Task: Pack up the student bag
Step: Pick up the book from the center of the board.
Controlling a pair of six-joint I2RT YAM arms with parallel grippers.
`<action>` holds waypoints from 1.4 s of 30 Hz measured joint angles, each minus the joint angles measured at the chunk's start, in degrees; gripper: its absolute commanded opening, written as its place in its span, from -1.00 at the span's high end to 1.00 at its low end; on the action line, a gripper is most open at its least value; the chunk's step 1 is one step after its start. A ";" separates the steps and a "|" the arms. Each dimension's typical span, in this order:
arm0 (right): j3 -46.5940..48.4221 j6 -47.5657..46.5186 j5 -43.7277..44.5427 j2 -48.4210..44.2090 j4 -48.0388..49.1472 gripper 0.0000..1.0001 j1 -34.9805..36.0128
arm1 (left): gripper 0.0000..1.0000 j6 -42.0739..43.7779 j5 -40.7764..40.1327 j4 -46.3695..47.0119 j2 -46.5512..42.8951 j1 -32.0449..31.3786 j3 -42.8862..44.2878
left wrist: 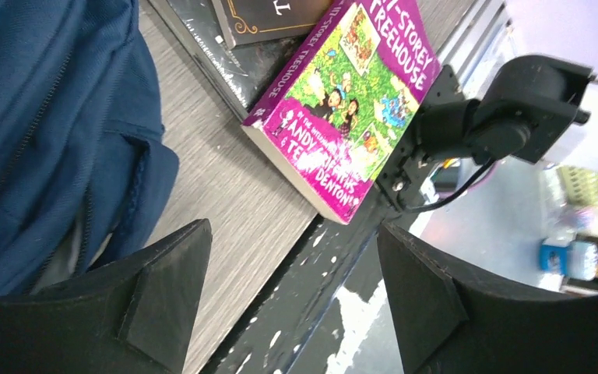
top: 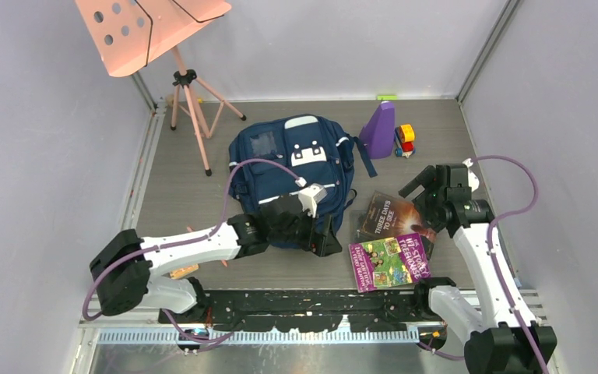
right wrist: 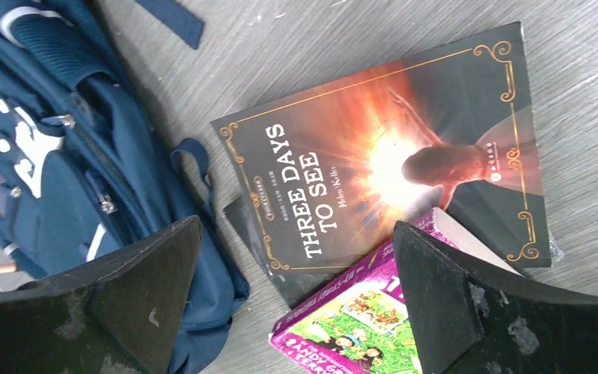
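Observation:
The navy student bag (top: 292, 160) lies flat mid-table, its white patch up; its fabric also fills the left of the left wrist view (left wrist: 47, 117) and of the right wrist view (right wrist: 70, 140). My left gripper (top: 319, 234) (left wrist: 292, 292) hovers open and empty at the bag's near right corner. A purple treehouse book (top: 389, 261) (left wrist: 350, 101) (right wrist: 350, 323) lies partly on a dark "Three Days to See" book (top: 385, 214) (right wrist: 381, 164). My right gripper (top: 428, 191) (right wrist: 296, 300) stands open above these books, holding nothing.
A purple wedge (top: 379, 128) and a small toy car (top: 405, 140) sit behind the bag at the right. A pink stand on a tripod (top: 191, 101) is at the back left. A pencil (top: 183, 271) lies near the left arm. The black rail (top: 311, 308) edges the front.

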 measured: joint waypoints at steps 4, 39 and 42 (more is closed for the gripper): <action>0.00 0.20 -1.51 -3.58 0.02 -0.99 0.00 | -0.59 -6.56 0.83 11.91 2.93 -0.96 -4.92; 3.93 0.72 -5.77 -13.40 -0.02 -0.97 -0.02 | 0.59 -20.85 -4.37 45.51 32.46 -6.47 -4.70; 3.96 0.72 -5.90 -13.40 0.04 -0.97 -0.02 | 0.93 -21.20 -3.50 47.74 32.39 -6.51 -5.44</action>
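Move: Right of the left hand by roughly 16 cm, 4 cm nearer the base and some 11 cm below, lies the pink Treehouse book, its short left end facing the hand. The Three Days book lies about 12 cm farther out than it; the bag sits some 17 cm ahead and 11 cm to the left of the left hand. From the right hand, the Treehouse book is about 15 cm back, 6 cm left and 11 cm down. Sweeping right and down in about equal measure, some 9 cm each, the left hand goes to the short left end of the Treehouse book, the wrist tilting roughly 20 degrees to point more steeply down. The fingers stay wide on the way in, then close most of the way near the table and pinch the book's end by its spine corner. Meanwhile the right hand, still open, rises about 8 cm and tips its fingers up away from the books. ##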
